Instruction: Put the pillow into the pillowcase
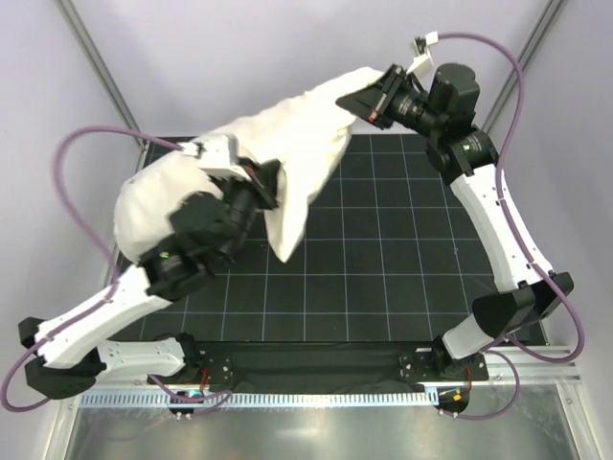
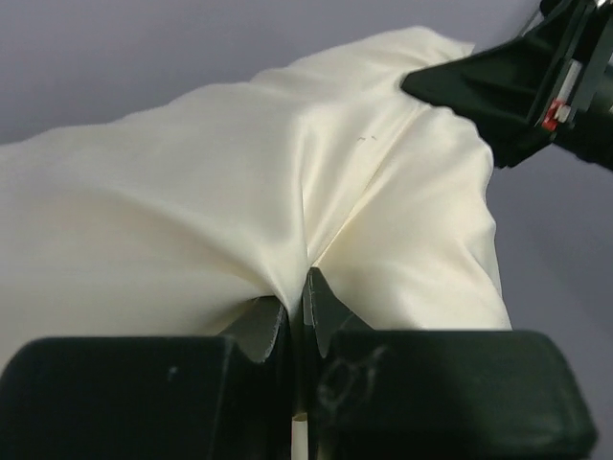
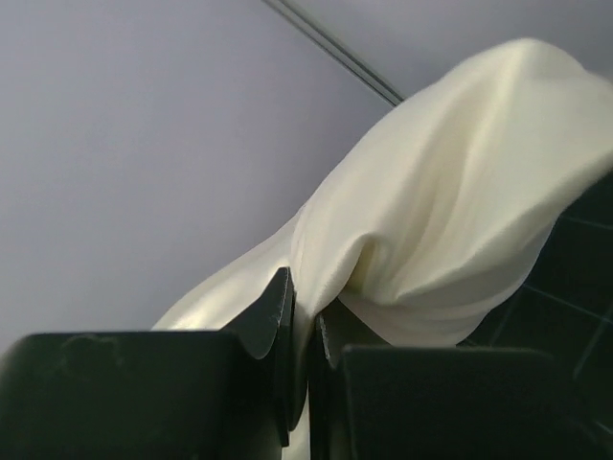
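Note:
The cream pillowcase [image 1: 287,134] hangs lifted above the mat, stretched between both grippers. My left gripper [image 1: 275,175] is shut on a pinched fold of it [image 2: 299,278], the cloth [image 2: 239,192] fanning out from the jaws. At the back, my right gripper [image 1: 345,101] is shut on the raised far corner [image 3: 305,287], and cloth [image 3: 450,192] drapes away from it. It also shows as a black gripper [image 2: 498,91] in the left wrist view. The left part [image 1: 144,211] bulges full and rounded, and a limp flap [image 1: 287,240] dangles toward the mat. I cannot tell the pillow apart from the cloth.
A black gridded mat [image 1: 402,259] covers the table. Purple cables [image 1: 86,144] loop off both arms at the left and right sides. Metal frame posts [image 1: 91,48] rise at the back corners. A metal rail [image 1: 316,398] runs along the near edge by the arm bases.

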You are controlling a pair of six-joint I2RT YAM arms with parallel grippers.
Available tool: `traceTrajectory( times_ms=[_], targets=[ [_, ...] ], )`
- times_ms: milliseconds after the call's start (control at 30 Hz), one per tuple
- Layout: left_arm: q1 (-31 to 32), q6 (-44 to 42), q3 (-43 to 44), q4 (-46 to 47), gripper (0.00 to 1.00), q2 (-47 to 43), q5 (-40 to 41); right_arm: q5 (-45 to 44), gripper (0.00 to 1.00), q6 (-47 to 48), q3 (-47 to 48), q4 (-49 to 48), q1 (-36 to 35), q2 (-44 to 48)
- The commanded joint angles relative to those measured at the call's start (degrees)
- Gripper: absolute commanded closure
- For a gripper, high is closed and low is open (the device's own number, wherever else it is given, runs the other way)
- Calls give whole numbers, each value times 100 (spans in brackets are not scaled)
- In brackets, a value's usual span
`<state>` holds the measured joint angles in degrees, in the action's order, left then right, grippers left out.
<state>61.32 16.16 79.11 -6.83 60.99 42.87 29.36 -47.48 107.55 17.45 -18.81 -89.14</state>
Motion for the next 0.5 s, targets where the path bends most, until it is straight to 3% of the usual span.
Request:
traceTrajectory(
  times_ms=[0, 133, 200, 467],
  targets=[
    [-24, 992, -1158, 1657, 100, -167, 257, -213, 96, 64, -988, -1085, 640, 221],
    [-15, 1836, -2520, 2396, 100, 210, 196, 95, 96, 274, -2130, -1428, 1194, 336],
    [72, 2162, -2777, 2763, 100, 597, 186, 253, 96, 397, -2702, -1438, 1537, 363],
    [1074, 1908, -2682, 3530, 100, 2082, 880, 456, 96, 1039, -3679, -832, 2610, 196]
  ],
)
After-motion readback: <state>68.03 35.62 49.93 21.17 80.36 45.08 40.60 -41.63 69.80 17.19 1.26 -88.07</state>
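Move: Both hands are high over the table, pinching the pillowcase by its mouth. The pillow, bunched inside, has its middle about 15 cm to the left hand's left, some 3 cm ahead and near its height. From the left hand, a loose flap of the case hangs about 5 cm ahead, 4 cm right and 12 cm below. From the right hand, the pillow's middle is about 28 cm left and 11 cm back, and the flap 9 cm left, 9 cm back and 12 cm below. Keeping their closed pinch on the mouth of the pillowcase, both hands whip it down together by about 25 cm, swinging right some 12 cm as they drop and slowing towards the end. Both wrists tip downward on the way, the right by about 30 degrees and the left by half as much. ##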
